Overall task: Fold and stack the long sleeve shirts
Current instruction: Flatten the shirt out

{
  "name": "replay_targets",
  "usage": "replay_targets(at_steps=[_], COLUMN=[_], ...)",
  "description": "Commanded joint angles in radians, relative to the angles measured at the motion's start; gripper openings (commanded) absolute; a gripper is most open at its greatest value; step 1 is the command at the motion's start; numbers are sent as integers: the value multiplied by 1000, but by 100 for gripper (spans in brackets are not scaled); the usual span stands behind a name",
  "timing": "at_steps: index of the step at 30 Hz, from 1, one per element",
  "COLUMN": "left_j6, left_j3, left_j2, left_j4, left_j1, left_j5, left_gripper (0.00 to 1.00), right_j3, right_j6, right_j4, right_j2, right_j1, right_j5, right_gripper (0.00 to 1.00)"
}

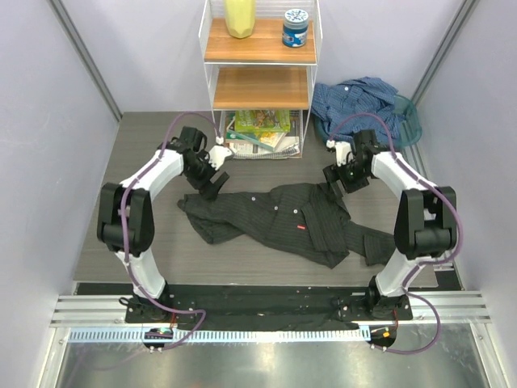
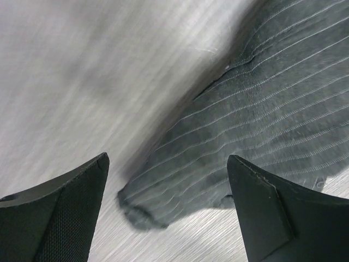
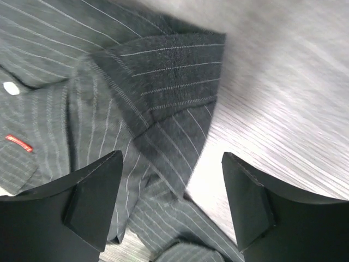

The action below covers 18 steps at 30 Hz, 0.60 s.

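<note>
The dark charcoal pinstriped shirt (image 1: 283, 220) lies spread and rumpled across the middle of the table. The blue shirt (image 1: 362, 101) sits crumpled at the back right. My left gripper (image 1: 212, 186) hovers at the charcoal shirt's left end. In the left wrist view the gripper (image 2: 168, 159) is open, and a corner of the striped cloth (image 2: 262, 120) lies flat on the table between the fingers, held by neither. My right gripper (image 1: 338, 179) is at the shirt's upper right edge. Seen from the right wrist, it (image 3: 172, 155) stands open over a folded edge of the cloth (image 3: 163, 71), gripping nothing.
A white wire shelf unit (image 1: 260, 52) stands at the back centre with a yellow container (image 1: 240, 18) and a blue-lidded jar (image 1: 296, 27) on top. Packets and books (image 1: 262, 129) lie on its bottom level. A teal rim (image 1: 414, 117) shows behind the blue shirt. Walls close both sides.
</note>
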Motion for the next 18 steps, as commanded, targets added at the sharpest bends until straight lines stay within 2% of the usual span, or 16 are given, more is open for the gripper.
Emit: replay_targets(at_steps=[1,2,5,6,8,9,10,11,13,15,18], left_j6=[-25,-25,-13,-13,-16,-24,-33,-60,-83,-102,-26], left_j3=[10,8,5,4,16,23,34,72,140,238,255], left_j2=[56,63,88,91,85,77,57,48,15,-21,-160], left_j4=[-25,-33,-80,-93,-96,-93,-79,-74,-103,-140,-208], left_j1=[0,-1,0,0,5,8,24,34,64,98,106], left_j5=[50,56,80,83,86,88,97,102,128,192,232], left_gripper=[87,85,75,67,50,34,27,12,0,0,0], right_j3=[0,-1,25,48,84,128,153,179,274,399,540], right_j6=[12,21,20,18,20,21,21,21,3,-23,-100], right_j4=[16,23,12,4,-3,-5,-8,-10,-25,-86,-205], right_j2=[48,68,103,108,122,120,116,99,76,30,-78], right_j1=[6,7,7,7,6,6,4,0,-2,-8,-36], right_j5=[-30,-35,-81,-104,-96,-84,-69,-61,-49,-79,-212], right_gripper=[76,73,57,39,13,2,1,1,1,1,1])
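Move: My left hand hovers open above the shirt's far edge near its left end; the bit to pinch is about 4 cm below and 2 cm back, with that left end some 6 cm to my left and 3 cm back. The shirt's far right corner lies about 4 cm under my open right hand, 1 cm back and 1 cm left. From the right hand, the red tag is roughly 9 cm back and 7 cm left, and the blue basket about 15 cm ahead and 7 cm right. I drop both hands together about 4 cm, straight down onto the cloth, the left also easing back a couple of centimetres, and shut my fingers on the shirt's far edge and far right corner. Then I hoist both pinches and carry them forward, the right leading with nearly 10 cm of rise and 7 cm outward, the left about 6 cm up and 4 cm out. ##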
